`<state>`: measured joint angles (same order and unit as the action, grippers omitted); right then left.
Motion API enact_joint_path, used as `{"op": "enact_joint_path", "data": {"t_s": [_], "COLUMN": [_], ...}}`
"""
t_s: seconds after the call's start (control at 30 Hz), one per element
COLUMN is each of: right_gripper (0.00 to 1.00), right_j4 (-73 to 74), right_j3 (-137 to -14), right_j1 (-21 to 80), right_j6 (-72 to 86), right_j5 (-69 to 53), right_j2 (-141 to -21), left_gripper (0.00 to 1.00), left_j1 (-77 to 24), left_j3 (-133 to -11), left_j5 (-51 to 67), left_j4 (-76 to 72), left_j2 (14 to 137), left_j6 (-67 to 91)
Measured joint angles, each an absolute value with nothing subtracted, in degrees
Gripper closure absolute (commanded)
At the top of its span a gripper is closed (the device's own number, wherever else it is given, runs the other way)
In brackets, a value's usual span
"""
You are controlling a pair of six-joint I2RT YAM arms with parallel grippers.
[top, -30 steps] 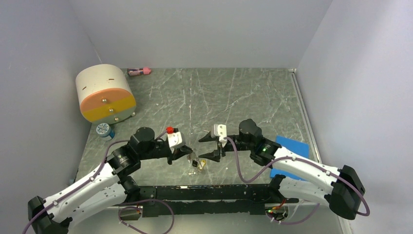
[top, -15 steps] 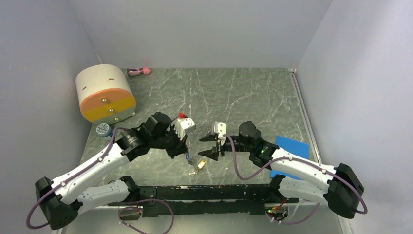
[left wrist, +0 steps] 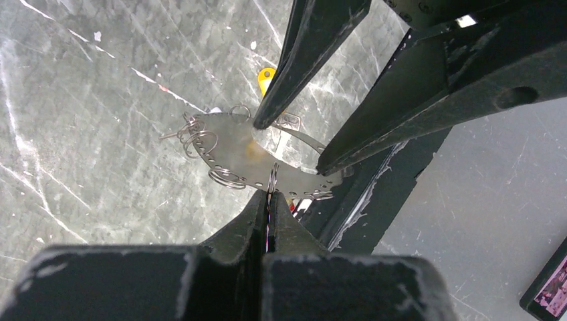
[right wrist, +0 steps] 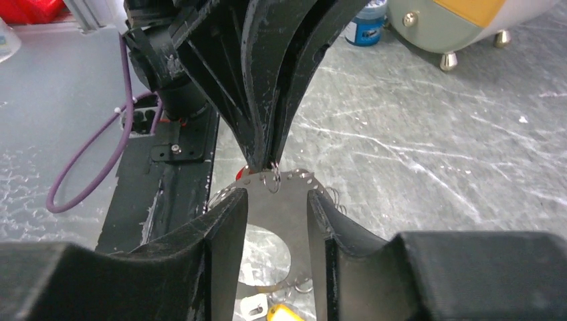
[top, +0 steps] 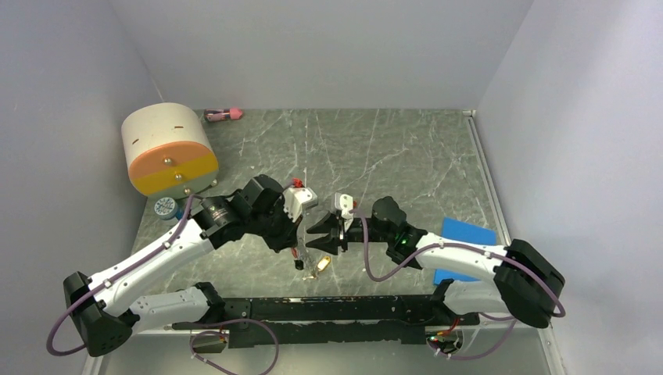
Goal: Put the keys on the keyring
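The keyring (left wrist: 234,144) is a flat silver plate with a holed rim and several small wire rings, held above the table between both grippers. My left gripper (left wrist: 270,195) is shut on one small ring at the plate's near rim. My right gripper (right wrist: 277,200) faces it from the other side. Its two fingers are still closing on the plate. A yellow-headed key (right wrist: 284,313) and a white one (right wrist: 254,306) lie on the table below the plate. A speck of red (right wrist: 242,172) shows behind it. From above, the grippers meet at mid-table, the yellow key (top: 319,264) lying under them.
A cream-and-orange drum (top: 168,148) stands at the back left with a small blue-capped jar (top: 167,208) beside it. A pink object (top: 223,115) lies at the far edge. A blue pad (top: 467,234) is on the right, and the black base rail (top: 328,308) runs along the near edge.
My left arm turned its gripper, keeping the keyring off the table. My right gripper moved left to meet it and narrowed its fingers around the plate.
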<state>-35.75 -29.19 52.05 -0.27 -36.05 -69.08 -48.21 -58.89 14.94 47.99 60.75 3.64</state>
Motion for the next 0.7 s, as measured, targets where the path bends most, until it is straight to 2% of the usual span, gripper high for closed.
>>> {"op": "enact_joint_path", "data": {"t_s": [0.3,0.7], "right_gripper": [0.72,0.9], "right_j4": [-46.2,-46.3], "right_j3": [-29.2,-29.3], "right_j1": [52.9,53.7], "right_j6": [2.4,1.2], "right_j5": [-38.5,-39.6], "right_j2": [-75.1,-77.3], "left_gripper": [0.98,0.97], "left_j1": [-48.9,-49.2], "left_j3": [-59.0,-58.9], "left_j5": [15.1,15.4], "left_j4": [48.3,48.6], "left_j2": [60.5,60.5], "left_j6": [2.2,1.5]}}
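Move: The small ring that the metal plate hangs from stands about 3 cm to the right hand's left, 1 cm back and 1 cm lower. The plate hangs below this ring, its middle some 7 cm under the right hand, 3 cm to its left and 1 cm back. The yellow key tag lies on the table about 17 cm below the right hand, 3 cm to its right and level with it fore and aft. For the left hand, the ring is right at its fingertips, 1 cm below its hand point. The small ring stays pinched in the left fingertips, which barely move, while the right hand comes in from the side towards it: about 2 cm left, rising very slightly at first, then dipping to end 1 cm lower and 1 cm back. The right fingers close all along, from under half open to nearly shut, their tips coming around the ring just under the left tips. ##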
